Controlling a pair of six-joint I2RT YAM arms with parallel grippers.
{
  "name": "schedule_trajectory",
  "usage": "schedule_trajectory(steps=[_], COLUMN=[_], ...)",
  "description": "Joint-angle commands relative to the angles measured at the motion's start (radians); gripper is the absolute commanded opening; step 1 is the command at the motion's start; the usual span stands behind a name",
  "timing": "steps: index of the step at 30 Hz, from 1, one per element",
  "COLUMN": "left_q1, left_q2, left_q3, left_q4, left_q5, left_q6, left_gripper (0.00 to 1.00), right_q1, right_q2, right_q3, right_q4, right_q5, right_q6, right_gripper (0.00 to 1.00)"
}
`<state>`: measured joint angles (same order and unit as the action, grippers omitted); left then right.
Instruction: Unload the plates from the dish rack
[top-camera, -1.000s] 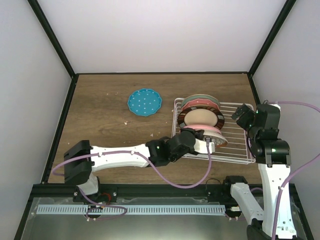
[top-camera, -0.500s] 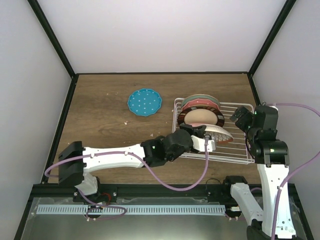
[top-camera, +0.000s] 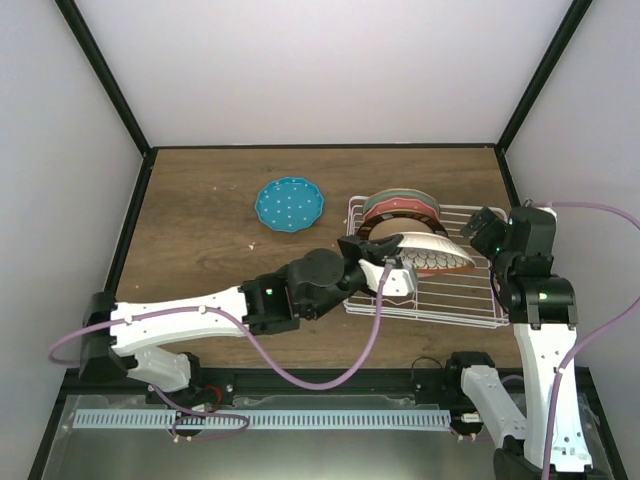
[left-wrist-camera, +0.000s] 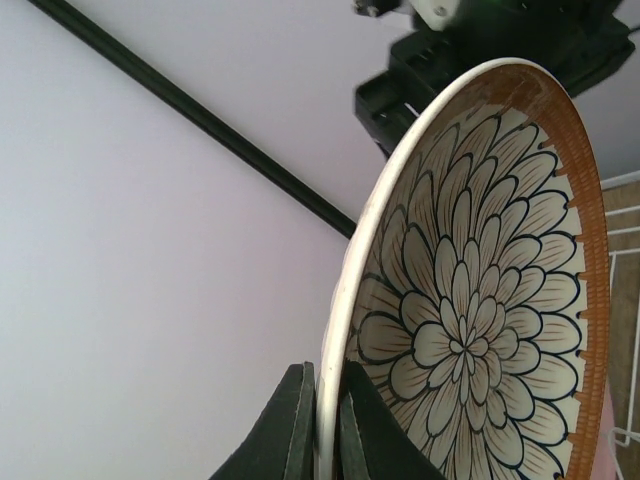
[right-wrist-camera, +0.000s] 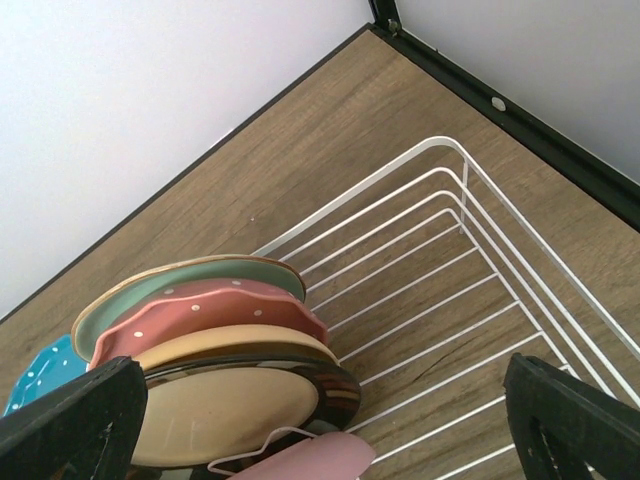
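My left gripper (top-camera: 405, 268) (left-wrist-camera: 325, 430) is shut on the rim of the brown-rimmed white petal-patterned plate (top-camera: 437, 255) (left-wrist-camera: 480, 300), which hangs tilted above the white wire dish rack (top-camera: 480, 300) (right-wrist-camera: 470, 250). In the rack stand a pale green plate (right-wrist-camera: 190, 285), a red-pink dotted plate (right-wrist-camera: 215, 310), a tan dark-rimmed plate (right-wrist-camera: 220, 400) and a plain pink plate (right-wrist-camera: 320, 462). A teal dotted plate (top-camera: 289, 204) lies flat on the table left of the rack. My right gripper (top-camera: 478, 232) (right-wrist-camera: 320, 420) hovers open over the rack's right end, holding nothing.
The wooden table is bounded by black frame rails (top-camera: 110, 250) and pale walls on three sides. The right end of the rack holds no plates. A purple cable (top-camera: 375, 320) loops from the left arm near the rack's front edge.
My left gripper has lifted the petal-patterned plate up out of the rack and held it steeply on edge as the elbow drew back to the left. The right arm has barely shifted.
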<state>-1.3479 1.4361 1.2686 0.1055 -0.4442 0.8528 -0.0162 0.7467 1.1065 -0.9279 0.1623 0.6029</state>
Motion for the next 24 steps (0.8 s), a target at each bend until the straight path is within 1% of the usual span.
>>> schedule_trajectory(steps=[1,4,8,11,13,14,17,20,24], left_q1=[0.014,0.047,0.132,0.242,0.342,0.398,0.634,0.891,1.196], left_q2=[-0.109,-0.161,-0.242,-0.295,-0.32,-0.328,-0.314,-0.261,-0.136], left_q3=[0.054,0.037,0.024,0.031,0.04,0.048,0.097,0.151,0.224], left_q4=[0.087,0.054,-0.003,-0.058,-0.098,-0.121,-0.224,-0.357,-0.496], left_q5=[-0.022,-0.031,-0.032,-0.028,-0.023,-0.016,0.02,0.124,0.286], left_q6=[0.003,0.0,-0.04,-0.112,-0.174,-0.205,-0.354,-0.542,-0.787], left_gripper=[0.04,0.04,0.04,0.04,0.04,0.04,0.04,0.04,0.04], right_q1=[-0.005,-0.005,-0.005,-0.005,-0.005,-0.005,-0.006,-0.005,-0.005], right_q2=[0.007,0.016,0.031,0.047,0.061,0.07,0.094,0.12,0.163], right_q3=[0.051,0.055,0.047,0.04,0.04,0.039,0.033,0.037,0.054], right_q4=[0.053,0.063,0.078,0.091,0.102,0.106,0.126,0.148,0.173], right_q5=[0.029,0.03,0.028,0.035,0.037,0.036,0.033,0.026,0.017], right_q6=[-0.005,-0.006,-0.002,-0.006,-0.01,-0.014,-0.025,-0.028,-0.032], right_gripper=[1.0,1.0,1.0,1.0,1.0,1.0,1.0,1.0,1.0])
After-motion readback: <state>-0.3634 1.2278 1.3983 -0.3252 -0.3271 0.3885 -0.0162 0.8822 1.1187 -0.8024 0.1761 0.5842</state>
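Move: My left hand holds the flower-patterned plate by its rim. The free table I take it to lies some 38 cm to the left, 24 cm ahead and 36 cm below. The blue plate lies about 22 cm left and 25 cm ahead; the brown-rimmed plate stands in the dish rack roughly 5 cm right and 13 cm ahead, 28 cm down. From my right hand that free table is about 57 cm left and 19 cm ahead. Still pinching the flower-patterned plate, my left hand first climbs some 5 cm while easing left, then sweeps fast left and forward, away from the dish rack towards the free table left of the blue plate, about 35 cm left and 20 cm forward in all. The wrist swings some 50 degrees counter-clockwise, bringing the fingers to point ahead. My open, empty right hand drifts about 4 cm forward. ##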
